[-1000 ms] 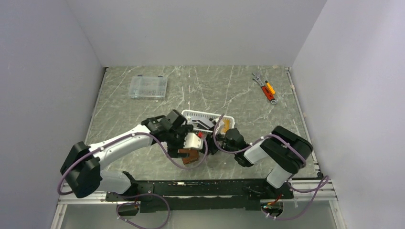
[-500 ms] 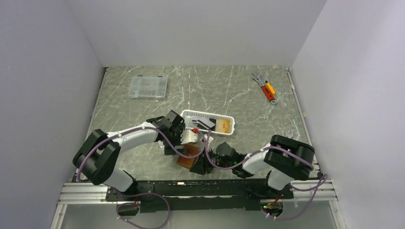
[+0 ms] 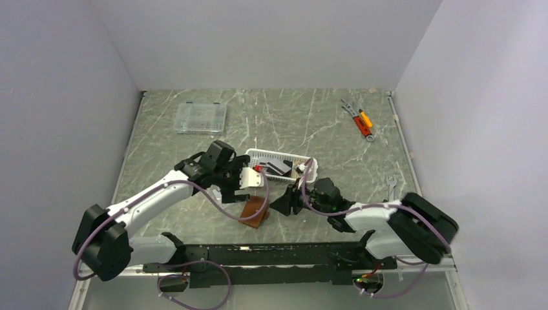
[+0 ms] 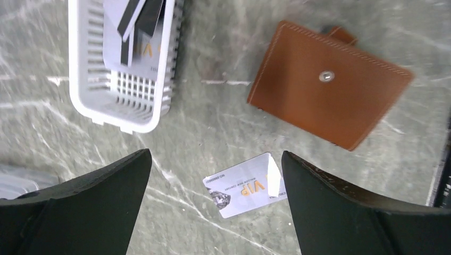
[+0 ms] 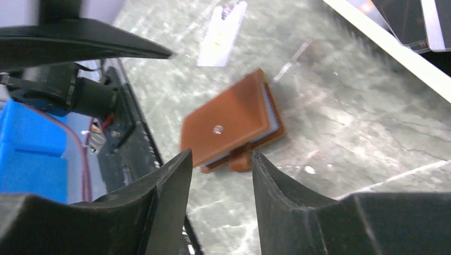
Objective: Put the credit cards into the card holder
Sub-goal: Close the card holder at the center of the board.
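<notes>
The card holder (image 4: 327, 103) is a brown leather wallet lying shut on the table, snap button up; it also shows as the wallet (image 3: 255, 211) and the wallet (image 5: 231, 127). One grey-white credit card (image 4: 245, 185) lies flat on the table beside it, seen too as the card (image 5: 222, 34). My left gripper (image 4: 215, 156) hovers open above that card, touching nothing. More cards (image 4: 135, 32), black and grey-white, lie in the white basket (image 4: 159, 101). My right gripper (image 5: 220, 159) is open just in front of the wallet's tab, holding nothing.
The white basket (image 3: 304, 159) stands behind the wallet. A clear compartment box (image 3: 201, 117) sits at the back left, and orange-handled tools (image 3: 359, 120) at the back right. A small metal piece (image 3: 390, 183) lies at the right. The black rail (image 3: 271, 248) runs along the front edge.
The right gripper has opened a little wider. The left gripper has shifted back. The wallet now lies shut on the table.
</notes>
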{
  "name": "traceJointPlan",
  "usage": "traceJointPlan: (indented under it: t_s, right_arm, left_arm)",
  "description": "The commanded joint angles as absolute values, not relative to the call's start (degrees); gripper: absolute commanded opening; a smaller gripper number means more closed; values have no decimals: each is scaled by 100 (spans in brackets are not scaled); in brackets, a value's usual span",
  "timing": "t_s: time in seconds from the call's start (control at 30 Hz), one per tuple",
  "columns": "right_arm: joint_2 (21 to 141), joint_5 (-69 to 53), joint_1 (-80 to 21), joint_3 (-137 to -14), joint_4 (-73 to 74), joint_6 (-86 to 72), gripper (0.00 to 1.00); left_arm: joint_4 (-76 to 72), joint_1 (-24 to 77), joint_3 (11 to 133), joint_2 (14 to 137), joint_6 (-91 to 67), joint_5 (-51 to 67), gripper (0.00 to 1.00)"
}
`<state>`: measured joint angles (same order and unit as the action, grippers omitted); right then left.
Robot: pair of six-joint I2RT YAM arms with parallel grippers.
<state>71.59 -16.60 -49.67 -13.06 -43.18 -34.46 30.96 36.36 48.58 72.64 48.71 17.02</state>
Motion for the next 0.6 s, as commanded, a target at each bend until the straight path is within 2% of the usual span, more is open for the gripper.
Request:
traceJointPlan:
  t_s: [0.0,0.2,0.57]
  right_arm:
    - [8301,-2924,-4567,-1477,-5212,-3335,47]
    - [9468,-3636,-4344,-1740,-6144,-3596,44]
    - [9649,-3433,-4484,-1801,-5995,-3222,48]
  left_arm:
    - [3487,3711,4628,6951,5305,2794,99]
    - [3375,4201,4243,6958,5328,2652,99]
    - [2960,4466,4009,7522,5454,2168,99]
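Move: Down beside the board's near edge, the folded card holder lies roughly 9 cm back and 5 cm right of the left hand, some 9 cm below it; the loose VIP card is about 4 cm back and 4 cm left of that hand. From the right hand the holder is about 7 cm left, 2 cm back and 7 cm down, its strap only 3 cm left and 3 cm back. The white basket sits 13 cm ahead of the right hand, 2 cm to its right. Sweeping back about 7.5 cm and, after a slight rise, sinking over 5 cm, the wide-open left hand comes in beside the holder's folded side, turning some 15 degrees clockwise. The right hand drops steeply at first, nearly 6 cm, to the holder's strap side, then edges a little left with a small counter-clockwise turn, fingers staying half open just short of the strap. ##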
